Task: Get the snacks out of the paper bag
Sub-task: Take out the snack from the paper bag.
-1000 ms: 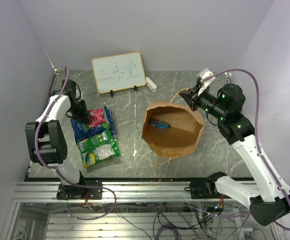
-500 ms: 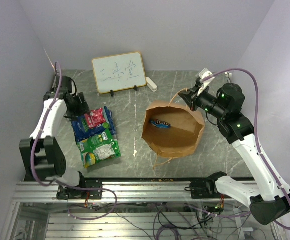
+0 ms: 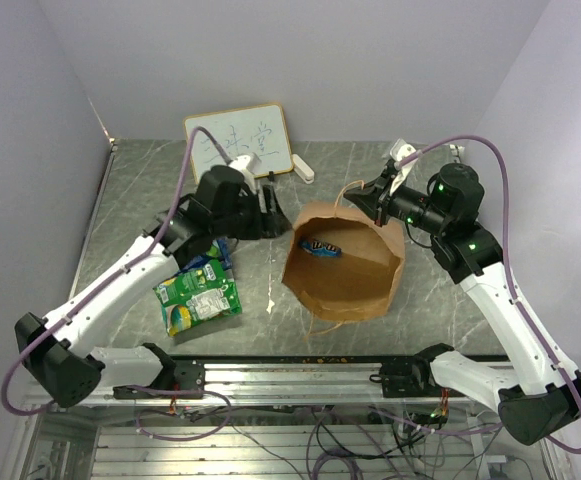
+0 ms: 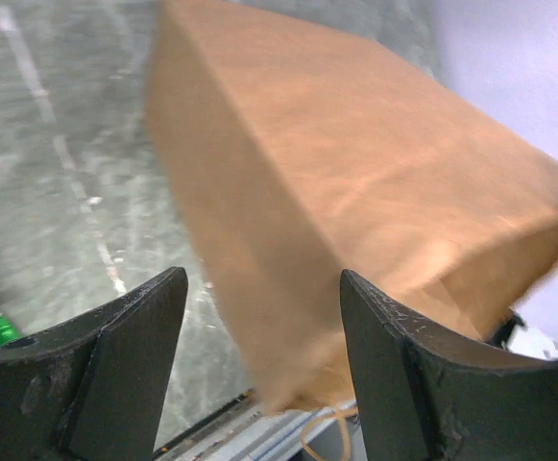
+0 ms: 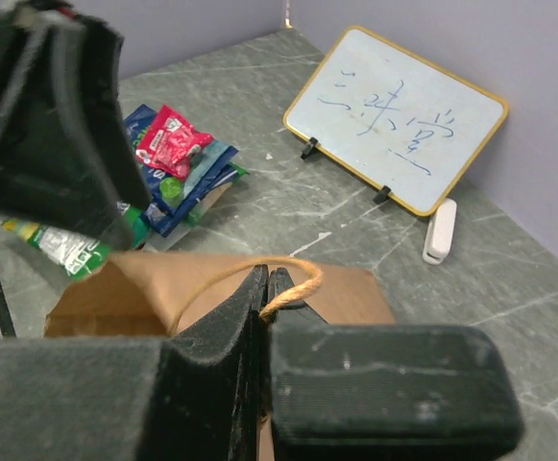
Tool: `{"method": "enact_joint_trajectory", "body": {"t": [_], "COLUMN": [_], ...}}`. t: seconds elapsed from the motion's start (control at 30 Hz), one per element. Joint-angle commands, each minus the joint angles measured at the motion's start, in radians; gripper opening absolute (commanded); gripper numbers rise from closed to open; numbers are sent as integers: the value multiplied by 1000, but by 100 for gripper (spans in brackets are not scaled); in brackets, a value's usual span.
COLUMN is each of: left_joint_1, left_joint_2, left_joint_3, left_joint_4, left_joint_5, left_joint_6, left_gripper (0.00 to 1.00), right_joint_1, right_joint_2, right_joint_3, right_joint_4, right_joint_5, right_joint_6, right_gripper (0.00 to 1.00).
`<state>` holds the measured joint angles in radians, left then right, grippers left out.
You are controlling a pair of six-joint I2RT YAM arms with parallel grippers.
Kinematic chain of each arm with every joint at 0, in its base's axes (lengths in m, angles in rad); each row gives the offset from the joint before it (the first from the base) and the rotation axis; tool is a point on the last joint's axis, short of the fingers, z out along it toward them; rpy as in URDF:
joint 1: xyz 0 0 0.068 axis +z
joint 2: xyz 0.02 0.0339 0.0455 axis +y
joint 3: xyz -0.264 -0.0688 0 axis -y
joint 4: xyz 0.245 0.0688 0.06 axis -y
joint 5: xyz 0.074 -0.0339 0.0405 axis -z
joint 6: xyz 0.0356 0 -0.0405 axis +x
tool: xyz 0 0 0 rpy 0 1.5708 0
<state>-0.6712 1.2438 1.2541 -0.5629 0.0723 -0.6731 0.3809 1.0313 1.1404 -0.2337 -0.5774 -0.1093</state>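
Note:
The brown paper bag (image 3: 355,285) stands open mid-table, and one blue snack (image 3: 320,247) lies inside it. My right gripper (image 3: 370,194) is shut on the bag's twisted loop handle (image 5: 300,277) at the far rim and holds it up; the right wrist view shows the gripper (image 5: 267,288) and the bag (image 5: 154,288). My left gripper (image 3: 276,221) is open and empty just left of the bag. In the left wrist view the gripper (image 4: 264,370) has the bag's side (image 4: 355,192) showing between its jaws. Snacks taken out lie at the left: green (image 3: 200,298), blue (image 5: 194,178) and red-pink (image 5: 173,139).
A white framed board with writing (image 3: 238,145) stands at the back, with a small white eraser (image 3: 303,169) beside it. The left arm (image 3: 140,270) stretches over the snack pile. Purple walls close in the back and sides.
My left arm has swung from the snack pile at the far left across to the bag's left side, its gripper open and empty. The right gripper keeps hold of the handle.

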Motion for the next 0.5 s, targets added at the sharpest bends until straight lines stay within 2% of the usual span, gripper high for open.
{"method": "enact_joint_trajectory", "body": {"t": [0.0, 0.07, 0.13, 0.2, 0.47], "left_joint_1": [-202, -265, -310, -375, -611], "left_joint_2": [-87, -110, -104, -75, 91], "left_joint_3": [25, -2, -15, 26, 138], "left_joint_4": [125, 167, 201, 156, 162], "left_joint_5": [-176, -206, -169, -210, -316], "left_joint_6": [14, 46, 105, 154, 440], "left_gripper": [75, 76, 74, 73, 70], "right_joint_1": [-2, -2, -2, -2, -2], "right_joint_2": [0, -1, -2, -1, -1], "right_joint_3": [-7, -8, -6, -2, 4], "right_joint_4": [34, 33, 29, 23, 16], "right_joint_5": [-48, -48, -49, -46, -42], "right_joint_6": [7, 7, 2, -2, -6], "right_gripper": [0, 0, 0, 0, 0]}}
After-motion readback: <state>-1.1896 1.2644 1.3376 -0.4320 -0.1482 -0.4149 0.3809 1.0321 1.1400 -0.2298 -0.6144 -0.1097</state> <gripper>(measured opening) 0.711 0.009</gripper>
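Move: The blue snack pack still in the paper bag lies about 4 cm ahead of the left hand, some 9 cm to its right and 22 cm below. The bag's open mouth is centred some 10 cm back from the hand, 13 cm to its right and 5 cm lower; the green snack bag on the table is 7 cm back, 17 cm left and 23 cm down. From the right hand, the blue pack is 3 cm ahead, 3 cm left and about 31 cm below. The left hand, empty and held wide open, sweeps back and to the right by about 11 cm each way, climbing some 6 cm before it starts to dip slightly, so that it passes from beside the bag's left wall to over the open mouth. On the way it swings clockwise so the fingers point more to the right and flatter, some 30 degrees of turn in all, while the right hand stays put, still pinching the twisted handle to hold the mouth up. ##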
